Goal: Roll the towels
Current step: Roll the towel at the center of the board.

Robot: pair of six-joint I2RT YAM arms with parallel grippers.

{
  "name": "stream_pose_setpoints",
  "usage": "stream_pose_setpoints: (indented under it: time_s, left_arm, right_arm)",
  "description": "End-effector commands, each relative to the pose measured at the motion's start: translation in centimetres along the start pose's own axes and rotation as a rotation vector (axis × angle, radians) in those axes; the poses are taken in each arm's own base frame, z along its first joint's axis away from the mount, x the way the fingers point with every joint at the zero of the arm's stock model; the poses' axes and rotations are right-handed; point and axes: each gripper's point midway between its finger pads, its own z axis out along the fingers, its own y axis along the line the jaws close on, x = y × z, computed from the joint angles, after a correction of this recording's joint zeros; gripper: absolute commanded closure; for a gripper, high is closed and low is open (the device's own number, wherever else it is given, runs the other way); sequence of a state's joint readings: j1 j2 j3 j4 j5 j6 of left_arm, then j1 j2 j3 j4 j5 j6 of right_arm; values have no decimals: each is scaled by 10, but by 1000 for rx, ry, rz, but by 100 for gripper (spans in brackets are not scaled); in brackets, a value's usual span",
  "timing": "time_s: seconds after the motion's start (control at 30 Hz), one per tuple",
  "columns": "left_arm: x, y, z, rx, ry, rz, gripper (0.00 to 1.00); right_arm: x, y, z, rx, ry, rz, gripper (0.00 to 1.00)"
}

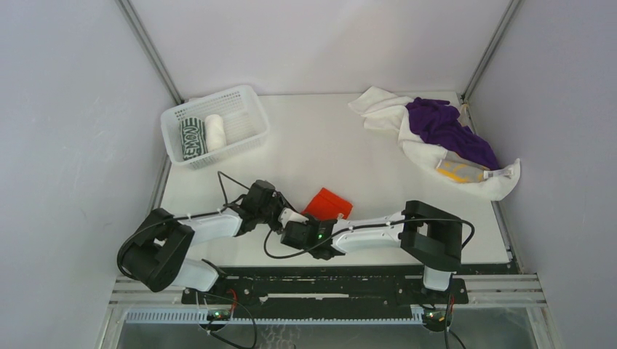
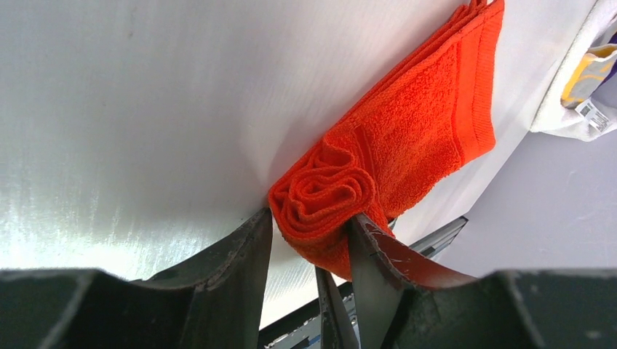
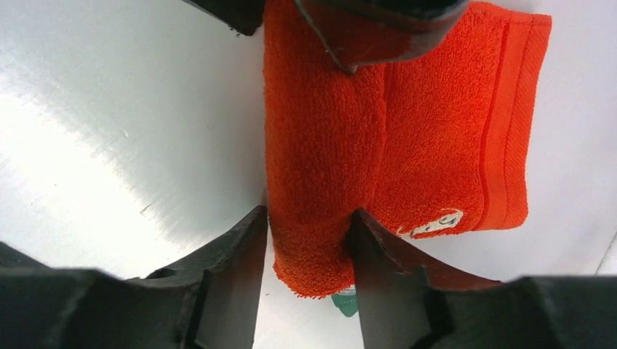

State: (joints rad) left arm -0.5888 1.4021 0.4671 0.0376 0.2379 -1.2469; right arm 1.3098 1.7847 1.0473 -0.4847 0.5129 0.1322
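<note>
An orange-red towel (image 1: 329, 202) lies near the table's front edge, one end wound into a roll (image 2: 320, 193) and the other end flat (image 3: 444, 123). My left gripper (image 2: 311, 222) is part open around one end of the roll, where the spiral shows. My right gripper (image 3: 308, 217) is closing on the roll's other end, facing the left fingers (image 3: 364, 29). In the top view the left gripper (image 1: 287, 214) and right gripper (image 1: 304, 231) meet at the towel's near corner. A purple towel (image 1: 447, 127), a white towel (image 1: 378, 105) and a yellow-patterned towel (image 1: 458, 171) lie heaped at the back right.
A white mesh basket (image 1: 247, 109) at the back left holds a rolled green-and-white towel (image 1: 191, 138) and a rolled white towel (image 1: 215, 132). The table's front edge and a black rail (image 1: 327, 280) run just in front of the grippers.
</note>
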Motion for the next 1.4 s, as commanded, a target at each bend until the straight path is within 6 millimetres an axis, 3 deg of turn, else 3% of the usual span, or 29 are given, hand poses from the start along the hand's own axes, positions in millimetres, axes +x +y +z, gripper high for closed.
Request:
stream_pose_setpoints:
  time_s: [0.0,0.2,0.4,0.57,0.67,0.83,1.03,1.37]
  left_arm:
    - [8,85,-7,-299,-10,8,51]
    - [0,97,-24,-286,-58,-37,49]
    - [-18,73,-54,-173,-192,-58,34]
    - [-31,55,-84,-57,-315,-77,23]
    - [-36,53,-96,-18,-353,-99,20]
    - [-22,50,-93,50,-291,-99,18]
    - [-15,29,-87,139,-222,-59,18]
    - [-12,17,-68,135,-167,-55,20]
  right_arm:
    - [8,17,11,-46,40,-32,59]
    - [-12,38,3,-187,-3,-15,76]
    - [-45,57,-21,-490,-73,143,82]
    - [-57,61,-27,-729,-74,293,85]
    - [-63,60,-32,-860,-91,377,85]
    - [-68,52,-35,-1073,-84,537,84]
    - [-63,45,-24,-1237,-24,710,83]
    - [-34,39,10,-1300,103,957,80]
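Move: The right fingers straddle the near right end of the red towel's rolled part, whose middle lies about 2 cm ahead and 4 cm to their left, roughly level with them. The still unrolled flat part lies on the table about 8 cm ahead and 1 cm to the right, its white label some 6 cm ahead and 5 cm to the right. The left fingers hold the roll's far left end, with its middle about 2 cm back and 4 cm to their right. The right fingers close on their end of the towel roll and squeeze it, and the hand goes about 6 cm left while the wrist swings over by nearly 90 degrees, from fingers pointing down and forward to pointing left and shallowly down, turning the roll with it. The left hand opens wide and lets go, drawing off some 9 cm left and a little back, rising clear over the last part, then easing back right and down by a few centimetres with its fingers still open. ##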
